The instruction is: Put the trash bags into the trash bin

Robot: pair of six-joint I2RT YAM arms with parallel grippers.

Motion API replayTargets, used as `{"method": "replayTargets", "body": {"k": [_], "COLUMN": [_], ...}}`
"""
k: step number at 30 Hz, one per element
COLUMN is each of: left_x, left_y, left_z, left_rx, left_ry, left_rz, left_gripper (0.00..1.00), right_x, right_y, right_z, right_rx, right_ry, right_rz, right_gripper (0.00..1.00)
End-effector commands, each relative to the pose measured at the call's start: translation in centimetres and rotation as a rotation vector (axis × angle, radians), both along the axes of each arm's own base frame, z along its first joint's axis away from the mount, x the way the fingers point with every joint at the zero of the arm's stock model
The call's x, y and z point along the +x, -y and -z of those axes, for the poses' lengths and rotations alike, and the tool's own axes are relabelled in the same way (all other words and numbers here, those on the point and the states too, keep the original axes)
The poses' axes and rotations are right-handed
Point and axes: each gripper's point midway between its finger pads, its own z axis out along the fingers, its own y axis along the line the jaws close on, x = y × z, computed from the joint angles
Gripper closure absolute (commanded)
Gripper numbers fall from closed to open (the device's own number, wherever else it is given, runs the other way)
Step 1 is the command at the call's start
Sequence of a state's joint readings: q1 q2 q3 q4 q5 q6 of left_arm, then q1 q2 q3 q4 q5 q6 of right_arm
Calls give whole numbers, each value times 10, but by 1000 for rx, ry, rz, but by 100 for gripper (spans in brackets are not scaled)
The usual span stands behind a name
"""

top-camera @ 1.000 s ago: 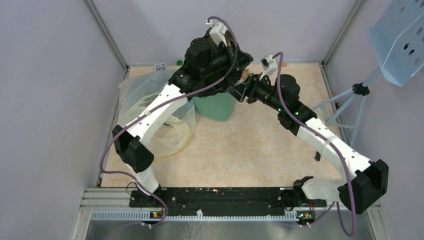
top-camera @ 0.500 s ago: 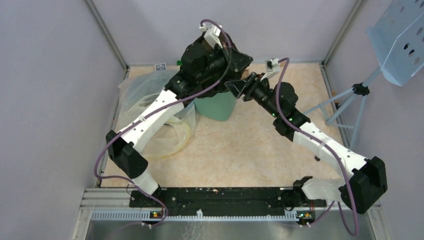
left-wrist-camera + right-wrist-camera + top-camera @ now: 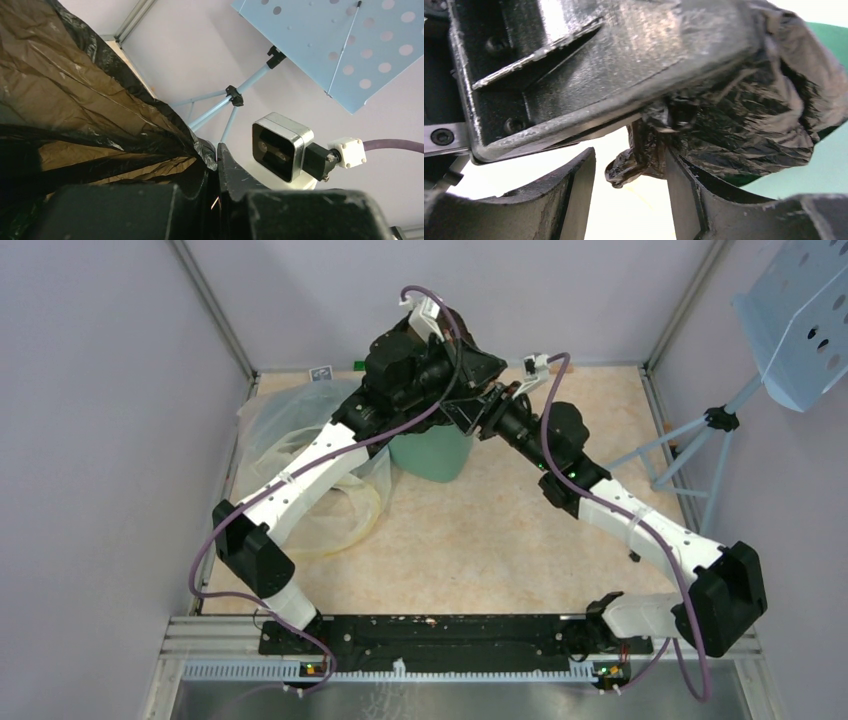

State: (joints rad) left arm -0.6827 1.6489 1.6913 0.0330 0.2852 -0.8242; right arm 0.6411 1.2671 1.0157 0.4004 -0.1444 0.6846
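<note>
The black trash bag point(image 3: 75, 90) hangs bunched from my left gripper point(image 3: 218, 150), which is shut on a fold of its edge. Both grippers meet high above the mint-green trash bin point(image 3: 430, 455) at the back of the table. In the right wrist view, the left gripper's body point(image 3: 599, 60) fills the top, with the crinkled bag point(image 3: 749, 115) beneath it. My right gripper point(image 3: 630, 160) is open, and a twisted tail of the bag hangs between its fingers, against the right one. The green bin point(image 3: 829, 35) shows behind the bag.
A large clear bag point(image 3: 300, 440) lies on the table left of the bin, under the left arm. A pale blue perforated stand point(image 3: 790, 320) on a tripod point(image 3: 700, 440) sits in front of the right wall. Grey walls close in three sides.
My right gripper has moved left and up to the left gripper, and its fingers now straddle the bag's tail. The left gripper has risen slightly with the bag.
</note>
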Motion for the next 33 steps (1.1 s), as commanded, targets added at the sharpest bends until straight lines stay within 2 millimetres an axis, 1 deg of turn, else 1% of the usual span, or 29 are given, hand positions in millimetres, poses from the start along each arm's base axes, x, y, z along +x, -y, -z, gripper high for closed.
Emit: {"method": "replayTargets", "body": {"k": [1, 5, 8, 9, 10, 11, 12, 13, 14, 16, 19, 22, 25, 26, 29, 33], "left_x": [-16, -17, -20, -19, -19, -19, -19, -17, -16, -11, -3, 4, 5, 4, -2, -14], "left_y": [-6, -6, -7, -7, -6, -6, -6, -5, -5, -6, -9, -16, -29, -35, -51, -77], "left_z": [-33, -33, -34, -33, -33, -32, -31, -29, -27, -25, -27, -27, -29, -30, -31, -33], "left_rx": [-85, -107, -120, -121, -122, -120, -118, -113, -107, -88, -33, 47, 125, 150, 229, 346], "left_ry": [45, 24, 17, 15, 13, 12, 11, 10, 12, 17, 39, 54, 81, 96, 118, 146], "left_rz": [26, 28, 35, 35, 34, 36, 37, 35, 29, 8, -30, -72, -118, -132, -152, -183], "left_gripper": [89, 89, 89, 89, 89, 89, 88, 87, 83, 65, 39, 22, 6, 2, 1, 1], "right_x": [-8, 10, 13, 14, 13, 11, 9, 8, 6, 3, -4, -7, -8, -9, -10, -12], "right_y": [-9, -13, -15, -15, -15, -15, -15, -14, -11, -4, 10, 20, 26, 27, 28, 32], "right_z": [-27, -13, -6, -5, -5, -5, -5, -4, -3, 0, 7, 20, 31, 32, 37, 37], "right_rx": [29, -20, -17, -12, -7, -5, -6, -9, -16, -26, -35, -60, -87, -93, -102, -107], "right_ry": [95, 31, 12, 11, 15, 20, 21, 23, 24, 20, 8, -21, -40, -43, -54, -56], "right_rz": [-41, 4, 9, 11, 6, 1, -4, -3, 3, 24, 62, 98, 117, 117, 118, 126], "right_gripper": [48, 51, 55, 59, 68, 78, 91, 99, 100, 100, 100, 100, 100, 100, 100, 100]}}
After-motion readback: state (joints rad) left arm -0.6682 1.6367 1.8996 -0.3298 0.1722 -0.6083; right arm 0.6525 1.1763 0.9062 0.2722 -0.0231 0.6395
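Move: The loose black edge of the trash bag, hanging between the right hand's open fingers, lies about 2 cm ahead of its hand point, 1 cm left and 2 cm lower. From that hand the green bin is roughly 9 cm ahead, 5 cm left and 23 cm below, and the clear plastic bag some 9 cm ahead, 26 cm left and 35 cm down. For the left hand, still holding the trash bag, that edge is about 10 cm left, 3 cm back and 9 cm below. Easing forward and down a couple of centimetres, the right hand shuts its fingers on the hanging edge of the trash bag, then draws it about 4 cm right, 3 cm down and 2 cm back, keeping the pinch. Once the right hand has closed, the left opens wide, lets go and shifts about 4 cm left, rolling some 15 degrees so its left side rises. ##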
